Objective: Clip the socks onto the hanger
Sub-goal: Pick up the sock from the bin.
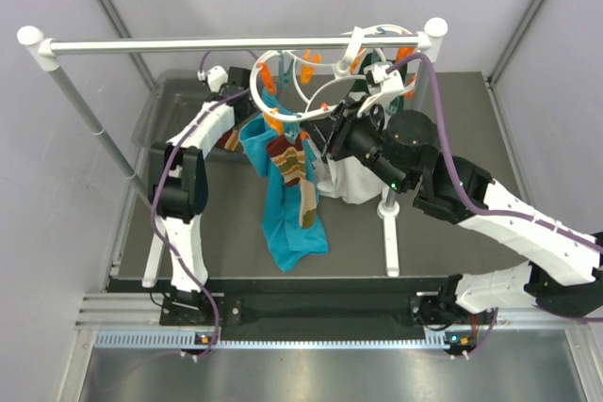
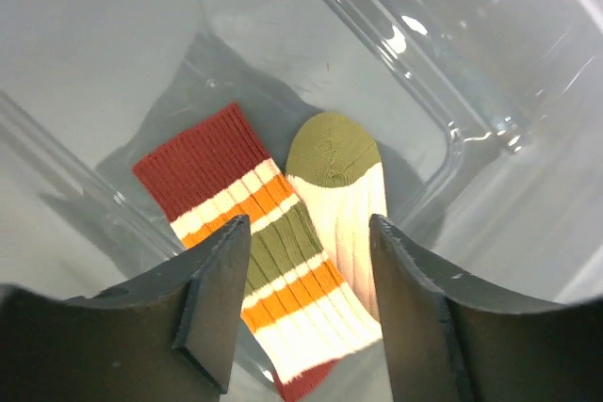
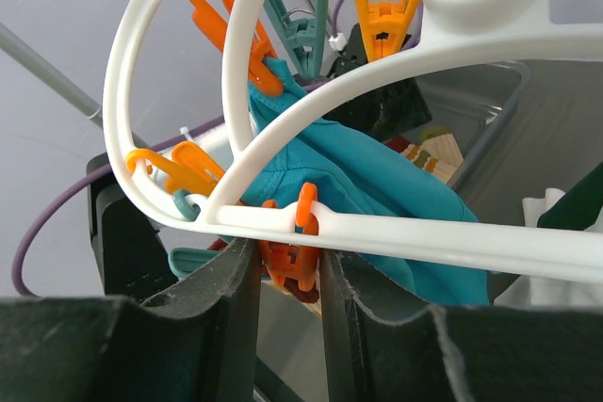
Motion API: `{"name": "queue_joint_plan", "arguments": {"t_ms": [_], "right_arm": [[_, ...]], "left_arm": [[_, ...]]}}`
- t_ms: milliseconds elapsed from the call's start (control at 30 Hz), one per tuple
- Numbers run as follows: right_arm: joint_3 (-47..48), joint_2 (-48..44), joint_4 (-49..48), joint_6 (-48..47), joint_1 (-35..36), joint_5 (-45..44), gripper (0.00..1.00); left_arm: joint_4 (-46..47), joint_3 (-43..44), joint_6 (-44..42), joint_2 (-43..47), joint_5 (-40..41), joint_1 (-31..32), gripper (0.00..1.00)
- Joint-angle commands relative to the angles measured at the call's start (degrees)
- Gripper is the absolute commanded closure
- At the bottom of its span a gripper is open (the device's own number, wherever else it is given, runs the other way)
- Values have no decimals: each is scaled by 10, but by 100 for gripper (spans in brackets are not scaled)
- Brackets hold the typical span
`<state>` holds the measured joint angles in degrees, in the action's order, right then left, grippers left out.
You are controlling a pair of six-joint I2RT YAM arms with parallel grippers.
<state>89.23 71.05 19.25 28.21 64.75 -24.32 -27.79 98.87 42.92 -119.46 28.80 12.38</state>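
Note:
A folded striped sock lies in a clear bin: one half has a dark red cuff with orange and olive bands, the other is cream with an olive toe. My left gripper is open just above it, one finger on each side. The white ring hanger hangs from the rail. Another striped sock hangs from it against the teal cloth. My right gripper is shut on an orange clip under the hanger's white bar. In the top view the right gripper is beside the hanging sock.
The long white rail spans the back on poles, with a stand pole at centre right. A white cloth hangs beneath the right gripper. The clear bin sits at the back left. Several orange and teal clips hang round the ring.

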Motion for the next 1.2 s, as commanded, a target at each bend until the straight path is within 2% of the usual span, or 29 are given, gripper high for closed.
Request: {"name": "queue_joint_plan", "arguments": {"t_ms": [0, 167, 233, 500, 767, 833, 867, 900, 933, 1000, 1167], "right_arm": [[-25, 23, 55, 11, 6, 17, 100], [-20, 22, 55, 11, 6, 17, 100], [-17, 24, 56, 10, 6, 19, 100], [-18, 26, 54, 9, 6, 18, 100], [-14, 33, 54, 10, 6, 25, 100], [-15, 35, 53, 11, 6, 27, 100], [-15, 35, 53, 11, 6, 27, 100], [-14, 36, 54, 10, 6, 26, 100], [-13, 36, 54, 10, 6, 26, 100], [-12, 37, 55, 9, 6, 26, 100], [-9, 39, 58, 10, 6, 23, 100]], "left_arm": [[-42, 3, 58, 29, 8, -13, 43], [-114, 3, 186, 11, -3, -47, 49], [-129, 11, 208, 2, -9, -53, 49], [-198, 80, 248, -82, -30, -59, 47], [-198, 73, 260, -132, -34, -68, 49], [-191, 73, 244, -144, -43, -75, 64], [-184, 74, 235, -147, -44, -75, 75], [-176, 75, 216, -147, -45, -75, 92], [-169, 74, 207, -142, -47, -75, 98], [-152, 63, 195, -130, -47, -75, 100], [-89, 12, 130, -28, -42, -68, 100]]}}
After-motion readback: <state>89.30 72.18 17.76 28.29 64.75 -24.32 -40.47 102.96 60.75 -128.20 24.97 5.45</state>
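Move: The striped sock lies on the bin floor, its middle about 9 cm below the left hand, 4 cm back towards the base and barely 1 cm left, with its burgundy cuff towards the outer left. The beige sock with the olive tip lies level with the hand, some 3 cm to its right. The bin's near wall is about 8 cm straight back of the hand, the right wall 8 cm right of it. From the right hand the striped sock is some 28 cm ahead, 30 cm left and 43 cm below. Fingertips of the left hand shut on the striped sock's burgundy cuff and pinch it near the first white stripe. To get there the open hand first shifts about 5 cm left and slightly back, turning some 20 degrees counter-clockwise, then sinks roughly 8 cm to the bin floor with its fingers tipping a little steeper, and closes once down. ##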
